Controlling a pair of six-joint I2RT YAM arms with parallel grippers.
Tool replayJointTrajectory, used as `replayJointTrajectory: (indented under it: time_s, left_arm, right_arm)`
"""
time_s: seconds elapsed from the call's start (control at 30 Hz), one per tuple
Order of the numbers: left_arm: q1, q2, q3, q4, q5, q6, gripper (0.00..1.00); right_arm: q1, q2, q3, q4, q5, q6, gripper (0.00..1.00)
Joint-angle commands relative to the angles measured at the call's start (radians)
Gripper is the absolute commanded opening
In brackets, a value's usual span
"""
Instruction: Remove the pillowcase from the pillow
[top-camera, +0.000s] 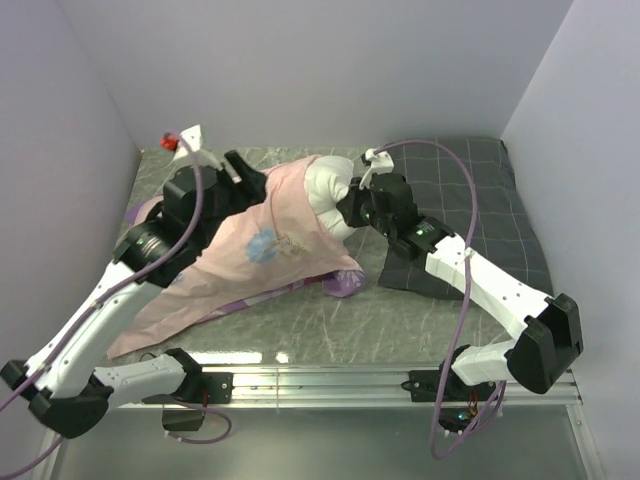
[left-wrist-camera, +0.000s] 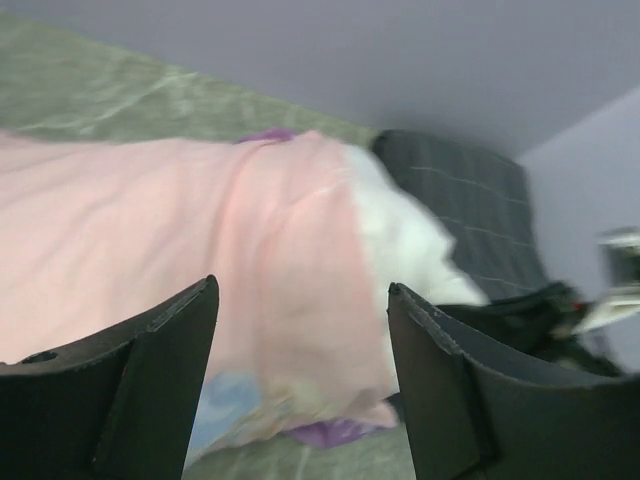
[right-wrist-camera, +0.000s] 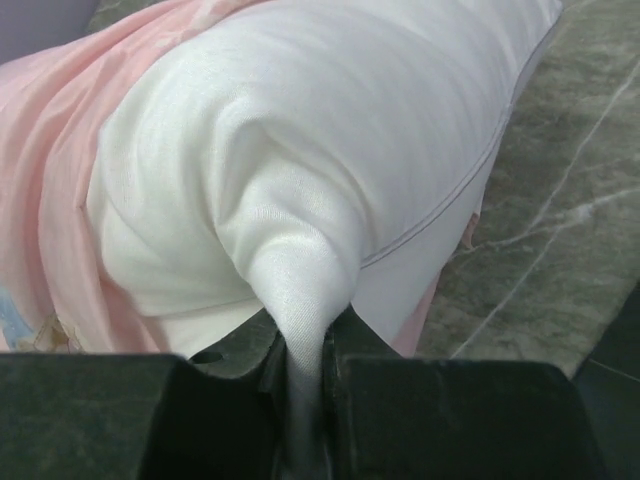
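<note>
The pink pillowcase (top-camera: 265, 250) lies inside out over the left part of the white pillow (top-camera: 325, 185), paler side up, with a purple corner on the table. My right gripper (right-wrist-camera: 305, 350) is shut on a pinched fold of the pillow (right-wrist-camera: 320, 130) at its bare end, and the pillowcase (right-wrist-camera: 50, 200) shows bunched to the left. My left gripper (left-wrist-camera: 301, 285) hangs open above the pillowcase (left-wrist-camera: 200, 220), nothing between its fingers (left-wrist-camera: 160, 380). Beyond it the bare pillow (left-wrist-camera: 400, 240) shows. From above, the left gripper (top-camera: 240, 175) sits over the middle of the case, near its back edge.
A dark grey checked pillow (top-camera: 470, 210) lies at the back right, partly under the right arm. A small red and white part of the left arm shows at the back left. Walls close in the green marbled table (top-camera: 300, 340) on three sides.
</note>
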Motion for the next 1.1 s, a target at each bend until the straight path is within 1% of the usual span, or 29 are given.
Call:
replayJointTrajectory:
  time_s: [0.0,0.03,0.1,0.23,0.3,0.4,0.47,0.6,0.7,0.8,0.9,1.0,1.07]
  left_arm:
    - [-0.001,-0.036,-0.025,-0.308,-0.186,-0.071,0.73]
    - [-0.003,-0.057,-0.042,-0.33,-0.177,-0.091,0.72]
    - [-0.001,-0.083,-0.09,-0.369,-0.112,-0.108,0.71]
    - [-0.003,-0.135,-0.153,-0.407,-0.024,-0.093,0.69]
    - [-0.001,-0.143,-0.166,-0.413,0.028,-0.067,0.68]
    - [-0.003,-0.154,-0.194,-0.38,0.105,-0.033,0.71]
    - [-0.012,-0.149,-0.202,-0.346,0.116,-0.019,0.74]
    - [-0.032,-0.136,-0.213,-0.254,0.106,0.008,0.76]
    - [-0.041,-0.071,-0.205,-0.214,0.108,0.033,0.75]
    - [-0.058,-0.001,-0.188,-0.212,0.079,0.045,0.72]
    - [-0.062,0.05,-0.176,-0.226,0.019,0.053,0.67]
    - [-0.064,0.075,-0.165,-0.254,-0.05,0.051,0.58]
    - [-0.064,0.075,-0.162,-0.274,-0.084,0.042,0.37]
  right_arm:
    - [0.002,-0.02,0.154,-0.017,0.061,0.003,0.0]
    - [0.004,-0.014,0.188,-0.042,0.062,0.0,0.0]
    - [0.004,0.003,0.219,-0.074,0.078,-0.006,0.0]
    - [0.005,0.032,0.276,-0.099,0.075,-0.02,0.0]
    - [0.004,0.043,0.297,-0.109,0.07,-0.025,0.0]
    - [0.004,0.066,0.319,-0.119,0.061,-0.028,0.0]
    - [0.004,0.077,0.325,-0.119,0.052,-0.025,0.0]
    - [0.005,0.084,0.334,-0.125,0.05,-0.023,0.0]
    - [0.005,0.086,0.339,-0.128,0.055,-0.029,0.0]
    - [0.004,0.092,0.348,-0.136,0.055,-0.032,0.0]
    - [0.004,0.098,0.357,-0.14,0.058,-0.036,0.0]
    - [0.004,0.101,0.369,-0.151,0.062,-0.039,0.0]
    - [0.004,0.098,0.371,-0.152,0.076,-0.043,0.0]
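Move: The pillowcase's blue print, where the left fingers next close, lies about 18 cm below the left hand and 4 cm back, with no sideways offset. From that hand the white pillow's bared end is some 18 cm right, 9 cm ahead and 17 cm lower, and the case's purple corner 23 cm right, 10 cm back and 25 cm down. The right hand, already gripping the pillow's end, has the blue print about 22 cm left, 7 cm back and slightly below. The pillowcase's blue print is what the open left hand drops onto, some 17 cm down; it first swings back and left over the case, then returns right and a little forward. Its wrist tips the fingers down by about 30 degrees, and they close around a fold there. The right hand keeps its pinch on the white pillow's end, lifting it about 4 cm and easing slightly forward. ##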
